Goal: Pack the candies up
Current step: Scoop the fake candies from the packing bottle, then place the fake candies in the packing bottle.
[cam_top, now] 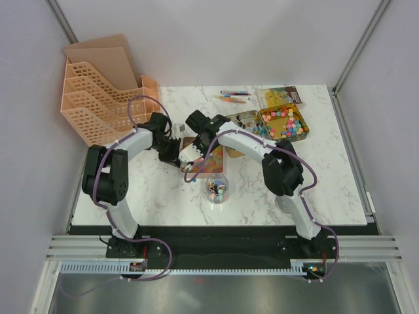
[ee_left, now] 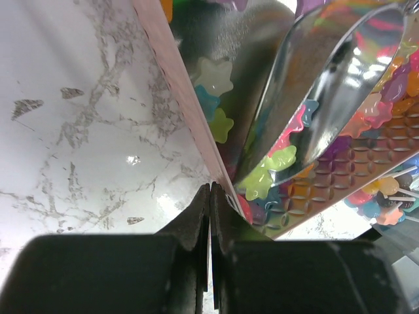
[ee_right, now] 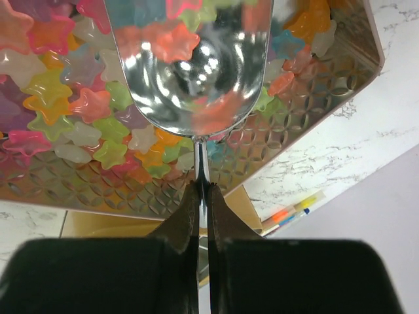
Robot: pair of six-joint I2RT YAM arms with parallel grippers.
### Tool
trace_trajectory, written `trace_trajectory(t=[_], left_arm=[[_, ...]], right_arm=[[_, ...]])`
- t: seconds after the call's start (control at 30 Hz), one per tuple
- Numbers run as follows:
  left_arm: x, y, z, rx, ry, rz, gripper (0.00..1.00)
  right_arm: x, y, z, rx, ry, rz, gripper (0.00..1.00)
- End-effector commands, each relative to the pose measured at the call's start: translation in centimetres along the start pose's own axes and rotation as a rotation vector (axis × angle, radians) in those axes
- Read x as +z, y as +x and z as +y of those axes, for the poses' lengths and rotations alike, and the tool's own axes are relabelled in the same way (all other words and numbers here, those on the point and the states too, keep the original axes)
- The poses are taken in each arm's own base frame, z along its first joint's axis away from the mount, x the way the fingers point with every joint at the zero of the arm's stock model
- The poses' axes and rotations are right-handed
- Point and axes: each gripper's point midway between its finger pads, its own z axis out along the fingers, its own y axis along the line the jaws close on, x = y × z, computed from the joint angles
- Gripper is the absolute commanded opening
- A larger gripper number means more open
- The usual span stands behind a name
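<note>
Star-shaped candies point(ee_right: 59, 98) in pink, yellow, green and orange fill a small metal tin point(cam_top: 216, 159) mid-table. My left gripper point(ee_left: 211, 190) is shut on the tin's side wall point(ee_left: 173, 85); from above it point(cam_top: 174, 151) sits at the tin's left edge. My right gripper point(ee_right: 204, 186) is shut on the thin handle of a shiny metal scoop point(ee_right: 190, 59), whose bowl sits over the candies and holds a few of them. The scoop point(ee_left: 327, 85) also shows in the left wrist view, above the candies point(ee_left: 221, 124). From above, the right gripper point(cam_top: 194, 157) is over the tin.
A clear jar point(cam_top: 217, 188) holding wrapped sweets stands just in front of the tin. A second tin of candies point(cam_top: 285, 122) and its lid point(cam_top: 280, 96) sit at the back right. Coloured pens point(cam_top: 232, 97) lie at the back. Orange file trays point(cam_top: 98, 98) stand at the back left.
</note>
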Motion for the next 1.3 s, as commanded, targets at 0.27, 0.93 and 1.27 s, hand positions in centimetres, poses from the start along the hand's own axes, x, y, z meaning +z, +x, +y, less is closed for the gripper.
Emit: trace_trajectory(t=[0.27,0.93,1.27], left_arm=[[-1.9,-4.3,0.7,0.050,-0.050,-0.081,0.33],[-6.1,-8.9,4.2,0.106,-0.200,-0.169,0.47],[-5.3,-9.1,4.8,0.041,-0.204,-0.155,0.46]], right_arm=[[-0.4,-1.0,-0.1,0.012,-0.007,-0.169,0.00],[-7.4,4.7,-0.9,0.069,0.116,-0.135,0.00],[-14.6,5.6,4.9,0.024,0.114,-0.055,0.00]])
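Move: The right hand grips the scoop handle near the pink box's far right corner; the middle of that box, full of star candies, is about 6 cm back, 2 cm left and 6 cm below the hand. The clear bottle stands some 17 cm back and 2 cm right of it, the lollipop box 13 cm right and 1 cm farther out. From the left hand, at the box's left wall, the box middle lies 3 cm ahead and 8 cm right, the bottle 8 cm back and 12 cm right. Down by about 1 cm and then rightward, the right hand draws the held scoop through the candies while tilting it gently, then lifts it steeply out, ending roughly 10 cm higher and 8 cm to the right. Meanwhile the left hand, its shut fingers braced at the box's left wall, opens them about halfway and leaves forward, up and left, over bare table. ##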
